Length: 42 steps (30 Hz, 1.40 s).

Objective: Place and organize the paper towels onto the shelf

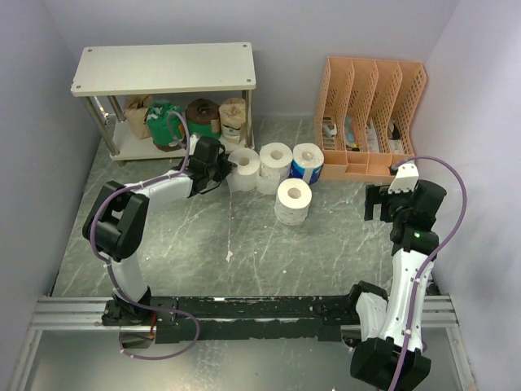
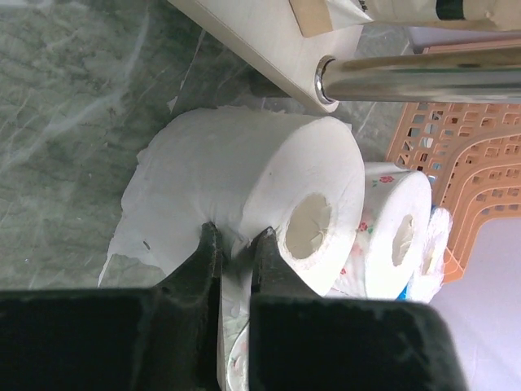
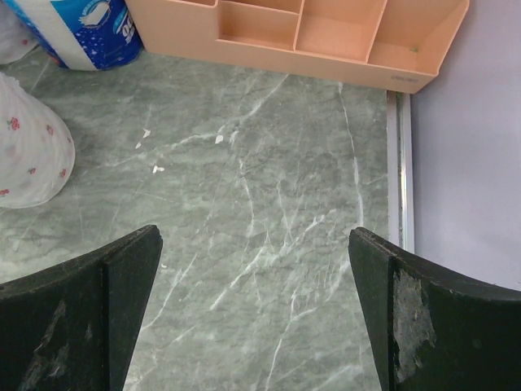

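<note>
The shelf (image 1: pixel 163 69) stands at the back left; its lower tier holds a tan bag (image 1: pixel 138 114), a green bag (image 1: pixel 167 122), a brown-and-green bag (image 1: pixel 202 114) and a pale tan bag (image 1: pixel 234 118). In front of its right leg are a white roll (image 1: pixel 244 167), a second white roll (image 1: pixel 275 163), a blue-printed roll (image 1: pixel 308 163) and a white roll (image 1: pixel 293 199) nearer me. My left gripper (image 1: pixel 220 164) is shut, pinching the wrap of the leftmost white roll (image 2: pixel 260 179) between its fingertips (image 2: pixel 210 244). My right gripper (image 1: pixel 378 204) is open and empty over bare table (image 3: pixel 256 244).
An orange slotted file organizer (image 1: pixel 370 114) stands at the back right, also in the right wrist view (image 3: pixel 309 32). The shelf's metal leg (image 2: pixel 423 77) and board edge (image 2: pixel 269 41) are just above the held roll. A metal rail (image 3: pixel 395 179) borders the table's right side.
</note>
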### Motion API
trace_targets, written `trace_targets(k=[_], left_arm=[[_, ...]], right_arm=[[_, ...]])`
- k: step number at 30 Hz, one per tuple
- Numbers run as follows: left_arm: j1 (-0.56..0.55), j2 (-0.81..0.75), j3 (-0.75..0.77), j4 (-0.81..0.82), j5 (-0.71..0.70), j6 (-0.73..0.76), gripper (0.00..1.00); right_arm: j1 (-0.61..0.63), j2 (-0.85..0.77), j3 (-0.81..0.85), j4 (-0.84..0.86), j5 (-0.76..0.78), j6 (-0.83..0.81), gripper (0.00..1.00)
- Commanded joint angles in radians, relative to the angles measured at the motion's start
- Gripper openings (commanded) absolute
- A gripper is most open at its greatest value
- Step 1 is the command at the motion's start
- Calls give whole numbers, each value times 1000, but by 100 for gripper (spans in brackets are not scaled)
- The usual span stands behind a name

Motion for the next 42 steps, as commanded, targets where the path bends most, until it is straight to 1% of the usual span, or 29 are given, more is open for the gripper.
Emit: trace_targets(k=[1, 8, 11, 16, 20, 24, 29, 33, 37, 42], left_arm=[[-1, 24, 28, 10, 34, 31, 7], [-16, -64, -7, 25, 30, 103, 7], [-19, -132, -22, -18, 13, 136, 7], [-19, -280, -85, -46, -19, 213, 7], [-18, -370, -101, -90, -31, 259, 7], [-15, -447, -77, -163, -63, 274, 7], [22, -515, 10, -272, -65, 255, 7], [70, -535, 136, -395, -68, 226, 7], [133, -523, 281, -510, -18, 212, 7], [191, -509, 425, -564, 64, 206, 7]], right_arm=[[3, -3, -1, 4, 0, -6, 100], [2, -8, -1, 4, -3, -8, 100], [2, -11, -1, 3, -4, -7, 100], [3, -11, 1, 0, -12, -11, 100], [3, -12, 0, 1, -17, -13, 100], [3, -13, 0, -2, -18, -12, 100], [3, -14, 1, 0, -18, -12, 100], [3, -16, 0, 0, -18, -12, 100], [3, -16, 1, -1, -19, -14, 100], [3, -16, 0, -3, -20, -14, 100]])
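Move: The left hand already pinches the side of the leftmost white roll, its middle about 4 cm right and 4 cm below. The top shelf's middle lies roughly 9 cm ahead, 14 cm left and 17 cm up; the brown paper bag on the lower shelf is 12 cm straight ahead, the flowered roll 13 cm right and level fore-and-aft. From the idle right hand the top shelf is about 27 cm ahead, 52 cm left, 8 cm up. Left hand lifts the still-pinched roll about 24 cm, backing off slightly, then 10 cm left towards the top shelf. ##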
